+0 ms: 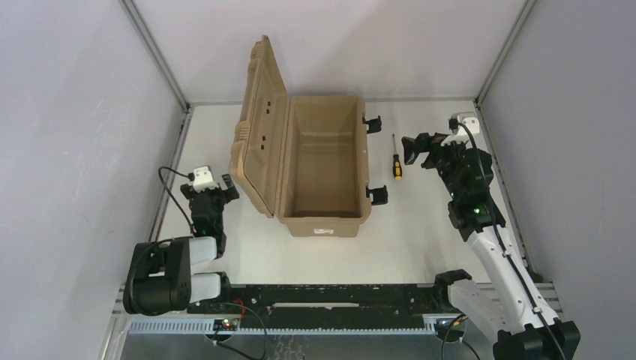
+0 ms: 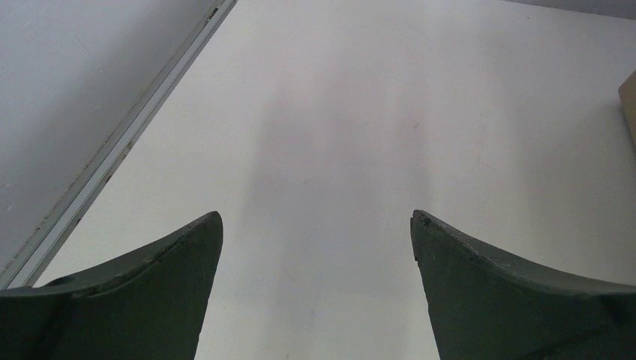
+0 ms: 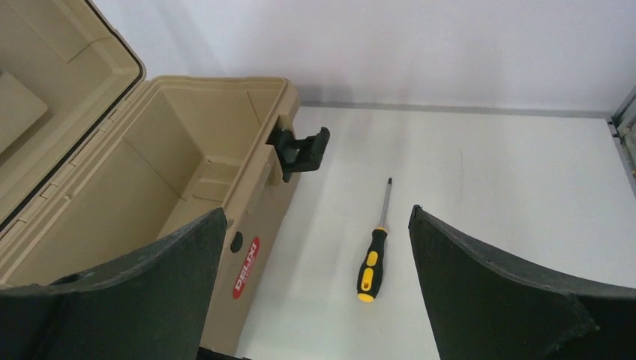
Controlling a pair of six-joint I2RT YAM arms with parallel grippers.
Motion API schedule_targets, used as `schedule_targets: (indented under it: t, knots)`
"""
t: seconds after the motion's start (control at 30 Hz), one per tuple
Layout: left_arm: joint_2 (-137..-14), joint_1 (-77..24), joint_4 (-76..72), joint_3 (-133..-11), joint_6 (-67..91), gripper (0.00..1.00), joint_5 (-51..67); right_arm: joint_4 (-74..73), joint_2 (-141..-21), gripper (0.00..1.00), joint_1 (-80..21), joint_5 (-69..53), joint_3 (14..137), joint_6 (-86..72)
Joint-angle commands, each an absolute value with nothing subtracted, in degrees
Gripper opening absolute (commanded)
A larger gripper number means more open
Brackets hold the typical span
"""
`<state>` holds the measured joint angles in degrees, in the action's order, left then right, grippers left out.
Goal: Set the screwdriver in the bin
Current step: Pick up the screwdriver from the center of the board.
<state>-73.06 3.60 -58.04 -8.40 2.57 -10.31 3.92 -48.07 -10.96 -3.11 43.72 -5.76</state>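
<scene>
The screwdriver (image 1: 395, 159) lies flat on the white table just right of the bin (image 1: 325, 221), black and yellow handle toward me, thin shaft pointing away. The tan bin stands with its lid (image 1: 260, 142) swung up on the left; nothing shows inside it. My right gripper (image 1: 414, 150) hovers open just right of the screwdriver. In the right wrist view the screwdriver (image 3: 373, 259) lies between and ahead of the spread fingers of the right gripper (image 3: 316, 213), beside the bin's wall (image 3: 259, 217). My left gripper (image 1: 216, 187) is open over bare table, left of the lid.
Two black latches (image 1: 371, 121) (image 1: 377, 195) stick out from the bin's right side toward the screwdriver. Grey walls and metal frame rails close in the table on three sides. A corner of the bin (image 2: 628, 109) shows at the left wrist view's right edge.
</scene>
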Motion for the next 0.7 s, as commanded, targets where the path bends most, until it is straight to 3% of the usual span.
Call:
schedule_targets:
  t: [0.0, 0.33, 0.67]
  knots:
    - [-72.1, 3.6, -60.3, -11.0, 1.8, 1.0, -10.4, 0.7, -49.5, 1.0, -12.0, -3.9, 50.4, -4.3]
    - [-72.0, 3.6, -60.3, -11.0, 1.7, 1.0, -10.5, -10.0, -54.7, 1.0, -12.1, -1.8, 62.4, -4.9]
    - [-72.1, 3.6, -60.3, -11.0, 1.7, 1.0, -10.4, -25.3, -68.1, 1.0, -12.0, 2.6, 82.2, -7.0]
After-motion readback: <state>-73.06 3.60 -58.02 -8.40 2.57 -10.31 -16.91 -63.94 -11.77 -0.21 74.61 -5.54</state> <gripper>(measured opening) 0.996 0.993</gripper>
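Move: The screwdriver lies on the board about 13 cm ahead of the right hand, nearly in line with it (about 1 cm to the left) and some 30 cm below. From the same hand, the open bin's middle is about 8 cm ahead, 23 cm left and 23 cm down; its far latch is 18 cm ahead and 9 cm left, its near latch 5 cm back and 9 cm left, both about 20 cm lower. From the left hand, the screwdriver is 13 cm ahead, 51 cm right and 9 cm down. The right hand, empty and wide open, climbs about 8 cm nearly straight up beside the bin, away from the board and the screwdriver on it. Late in the climb it also starts reaching forward, about 3.5 cm in all and still quickening, so it draws closer to being over the screwdriver while its fingers begin to tip down from level by some 5 degrees, touching nothing. ##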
